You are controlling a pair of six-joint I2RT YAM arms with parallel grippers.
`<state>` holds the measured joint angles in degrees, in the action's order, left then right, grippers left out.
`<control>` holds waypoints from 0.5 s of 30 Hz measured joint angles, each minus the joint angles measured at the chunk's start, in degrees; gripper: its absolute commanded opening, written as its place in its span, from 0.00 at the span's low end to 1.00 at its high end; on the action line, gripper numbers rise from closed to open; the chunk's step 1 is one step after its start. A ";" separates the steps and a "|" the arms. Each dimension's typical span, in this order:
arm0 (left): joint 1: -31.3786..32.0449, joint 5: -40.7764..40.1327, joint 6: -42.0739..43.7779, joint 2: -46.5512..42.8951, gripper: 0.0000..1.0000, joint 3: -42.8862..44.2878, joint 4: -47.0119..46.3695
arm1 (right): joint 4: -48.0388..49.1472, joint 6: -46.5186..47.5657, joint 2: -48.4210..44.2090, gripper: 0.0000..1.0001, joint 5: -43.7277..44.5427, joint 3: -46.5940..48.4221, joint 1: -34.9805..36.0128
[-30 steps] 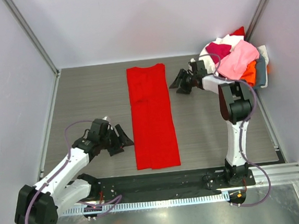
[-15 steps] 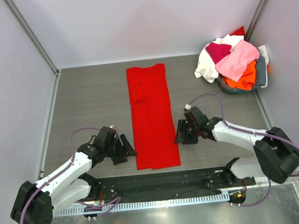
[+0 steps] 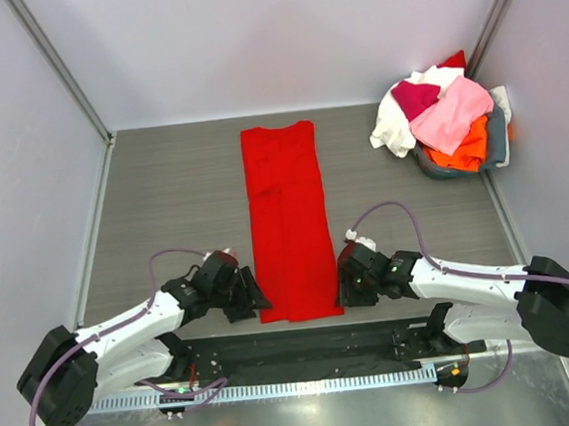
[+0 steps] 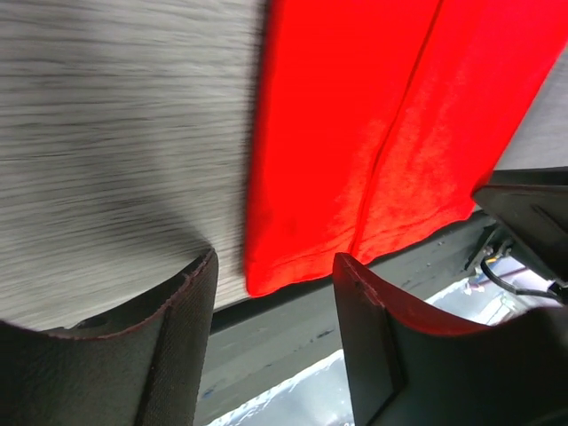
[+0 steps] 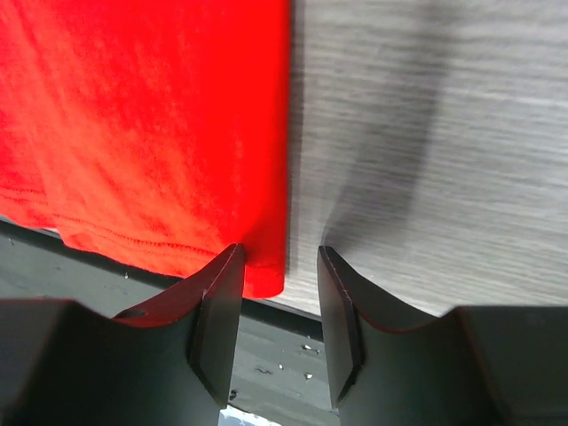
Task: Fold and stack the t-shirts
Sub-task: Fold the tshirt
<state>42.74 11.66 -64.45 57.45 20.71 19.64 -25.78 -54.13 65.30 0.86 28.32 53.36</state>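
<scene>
A bright red t-shirt lies flat on the table as a long narrow strip running from far to near. My left gripper sits low at its near left corner, jaws open. In the left wrist view that corner lies in the gap of the left gripper, touching neither finger. My right gripper is at the near right corner, open. In the right wrist view the hem corner sits between the jaws of the right gripper, close against the left finger. Other t-shirts, pink, white, magenta and orange, are piled at the back right.
The pile sits in a grey basket by the right wall. A black rail with the arm bases runs along the table's near edge, just below the shirt's hem. Walls close the table on the left, back and right.
The right arm swung from beside the basket down to the shirt's near right corner. The left arm slid nearer and rightwards to the near left corner. Both jaws have narrowed.
</scene>
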 measured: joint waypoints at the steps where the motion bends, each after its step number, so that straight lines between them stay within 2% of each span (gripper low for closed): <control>1: 0.83 -0.17 -0.57 0.72 0.54 0.02 -0.94 | 0.00 -0.33 0.02 0.43 0.28 -0.02 0.63; 4: 2.32 -0.13 -1.77 2.69 0.45 0.04 -3.19 | 0.35 -1.09 0.55 0.36 1.22 -0.02 2.69; 5: 2.58 -0.04 -2.12 3.32 0.43 0.04 -3.80 | 0.55 -1.33 0.72 0.30 1.42 -0.02 3.26; 6: 2.71 0.02 -2.45 3.87 0.37 0.04 -4.33 | 0.68 -1.53 0.72 0.26 1.55 -0.04 3.74; 8: 2.86 -0.13 -2.78 4.57 0.32 0.04 -4.74 | 0.55 -1.77 0.72 0.19 1.70 -0.17 4.20; 9: 2.91 -0.22 -2.86 4.76 0.26 0.00 -4.79 | 0.55 -1.92 0.70 0.13 1.81 -0.28 4.31; 11: 2.97 -0.61 -3.08 4.81 0.15 -0.28 -4.85 | 0.55 -2.16 0.52 0.09 2.01 -0.59 4.39; 12: 2.97 -0.74 -3.21 4.79 0.00 -0.52 -4.83 | 0.57 -2.40 0.09 0.07 2.08 -0.83 4.39; 15: 3.02 -1.22 -3.39 4.76 0.00 -0.83 -4.83 | 0.46 -3.04 -1.11 0.04 2.34 -1.44 4.39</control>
<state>45.76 10.44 -67.83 62.22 19.88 14.81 -25.32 -57.17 64.18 3.20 26.87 57.76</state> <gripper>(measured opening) 0.013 0.070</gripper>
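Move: The red t-shirt lies as a long folded strip, and its hem's left corner is about 1 cm right of the left hand, 1 cm back and 2 cm below. Its hem's right corner is about 1 cm back of the right hand, 1 cm below and practically in line sideways. Each hand has the other corner roughly 20 cm across, and the table's near edge about 4 cm behind. Left sinks and eases right about 1 cm, right draws back about 1 cm; both close, pinching hem corners. ##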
